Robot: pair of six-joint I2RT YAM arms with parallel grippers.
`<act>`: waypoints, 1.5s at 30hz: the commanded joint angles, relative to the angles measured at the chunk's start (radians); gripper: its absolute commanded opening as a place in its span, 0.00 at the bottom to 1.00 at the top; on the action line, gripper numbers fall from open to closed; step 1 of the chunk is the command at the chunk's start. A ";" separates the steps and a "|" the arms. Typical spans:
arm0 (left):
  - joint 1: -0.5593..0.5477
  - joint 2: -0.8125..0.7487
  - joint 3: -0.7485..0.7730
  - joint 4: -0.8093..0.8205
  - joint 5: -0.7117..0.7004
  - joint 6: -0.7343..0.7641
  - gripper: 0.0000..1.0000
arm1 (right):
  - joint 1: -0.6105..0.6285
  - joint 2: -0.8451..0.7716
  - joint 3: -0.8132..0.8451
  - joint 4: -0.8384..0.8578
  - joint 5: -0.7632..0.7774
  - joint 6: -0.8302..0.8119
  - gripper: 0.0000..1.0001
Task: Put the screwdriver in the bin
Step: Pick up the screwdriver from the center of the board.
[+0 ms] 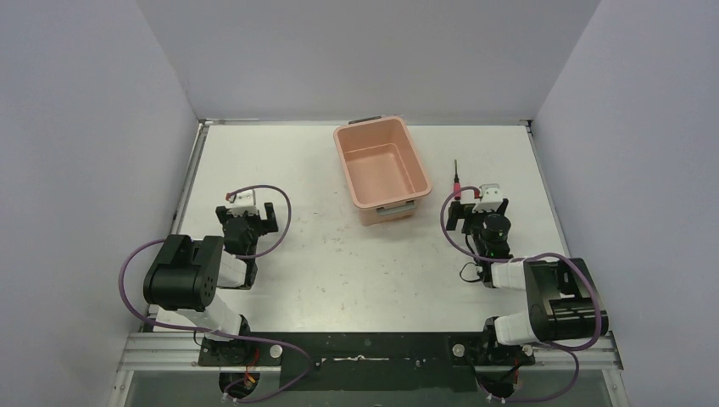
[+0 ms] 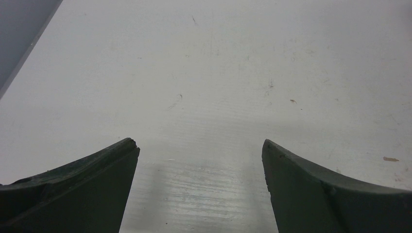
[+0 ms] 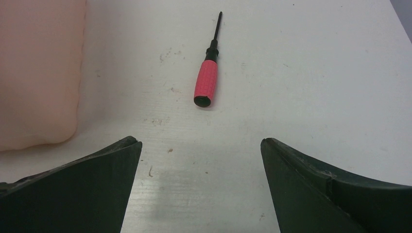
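The screwdriver (image 1: 457, 180), with a short red handle and a thin black shaft, lies flat on the white table to the right of the bin (image 1: 349, 170). In the right wrist view the screwdriver (image 3: 206, 82) lies just ahead of my fingers, its shaft pointing away. The bin is a salmon-pink tub, upright and empty; its wall (image 3: 39, 73) shows at the left of the right wrist view. My right gripper (image 1: 477, 203) is open and empty, just short of the handle. My left gripper (image 1: 248, 216) is open and empty over bare table, far left of the bin.
Grey walls enclose the table on the left, back and right. The table (image 1: 339, 271) is white with small scuff marks. The arm bases and purple cables sit at the near edge.
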 commanded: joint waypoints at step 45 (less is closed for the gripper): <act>0.003 -0.008 0.014 0.038 0.008 0.006 0.97 | 0.059 -0.124 1.150 -1.146 0.149 -0.042 1.00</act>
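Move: The screwdriver lies on the table about 15 cm ahead of the right hand's open fingers and 2 cm to their left, some 7 cm lower, with its handle end nearest. The bin stands roughly 21 cm to the left of the screwdriver, its middle some 2 cm farther out. From the idle left hand, the screwdriver is about 14 cm ahead and 56 cm to the right, some 5 cm below. The right hand, empty and wide open, climbs about 30 cm from low over the table, quickly at first and easing off towards the end, so that it goes up and away from the screwdriver instead of down to it. Over the first half of the climb it also edges some 5 cm forward, and its fingers tilt up by about 10 degrees, staying open and touching nothing. ##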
